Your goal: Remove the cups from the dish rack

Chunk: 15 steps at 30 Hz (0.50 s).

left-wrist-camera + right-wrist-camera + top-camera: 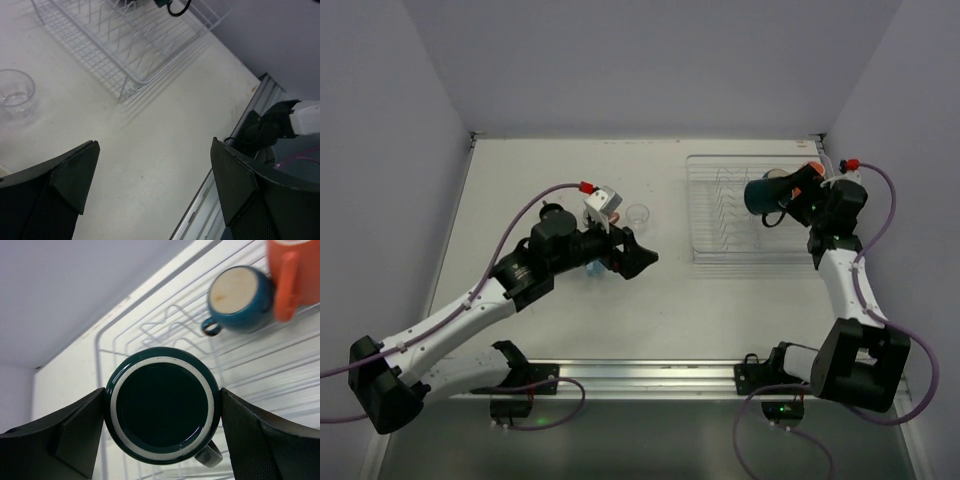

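My right gripper is shut on a dark teal cup, a finger pressing each side, its handle at the lower right. From the top view this cup hangs over the white wire dish rack at the right gripper. Further back in the rack a blue cup rests upside down beside an orange cup. A clear glass tumbler stands on the table left of the rack. My left gripper is open just in front of it, and in its own view the left gripper holds nothing.
The glass tumbler and the rack's near corner show in the left wrist view. Something light blue peeks out under the left arm. A metal rail runs along the table's near edge.
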Tool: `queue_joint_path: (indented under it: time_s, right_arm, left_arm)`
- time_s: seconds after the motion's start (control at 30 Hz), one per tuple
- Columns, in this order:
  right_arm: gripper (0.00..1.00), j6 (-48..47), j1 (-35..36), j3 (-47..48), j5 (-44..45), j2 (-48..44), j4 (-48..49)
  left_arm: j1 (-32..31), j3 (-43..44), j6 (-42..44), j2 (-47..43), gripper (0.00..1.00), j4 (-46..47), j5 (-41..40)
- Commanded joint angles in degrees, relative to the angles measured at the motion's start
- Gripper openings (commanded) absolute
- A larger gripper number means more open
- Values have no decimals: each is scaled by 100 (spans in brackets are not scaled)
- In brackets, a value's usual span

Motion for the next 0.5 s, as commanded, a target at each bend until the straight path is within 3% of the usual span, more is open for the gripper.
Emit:
queue_joint_path:
  time_s: [0.0, 0.2, 0.47]
  right_arm:
    - [52, 1226, 42, -463, -1464, -532, 1805]
    - [52, 2589, 121, -1536, -2651, -1086, 3514]
    - [52, 3557, 402, -2302, -3417, -1254, 4745]
  left_arm:
    - [17, 339, -1037, 468, 100, 1639, 741]
    - [-27, 628, -1829, 1620, 98, 2914, 917]
    - [-27, 1551, -1970, 3254, 95, 3250, 995]
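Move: The green cup, held by the right hand, lies about 28 cm right and 18 cm ahead of the left gripper, roughly 4 cm lower; the rack's near-left corner is 13 cm right, 14 ahead and 17 below that gripper. From the right hand, the left gripper is some 34 cm left, 18 back and 4 higher. The blue cup stands 14 cm ahead of the right hand, 5 right and 10 below; the orange cup is 17 ahead, 14 right and 9 below. Still gripping the green cup, the right hand sweeps about 11 cm left and 7 cm back towards the left gripper, rising a little while it turns counter-clockwise and raises its left side. The left hand comes to meet the cup, going right and then increasingly forward as well, with a small rise and fall, rolling slightly, fingers kept wide open. ##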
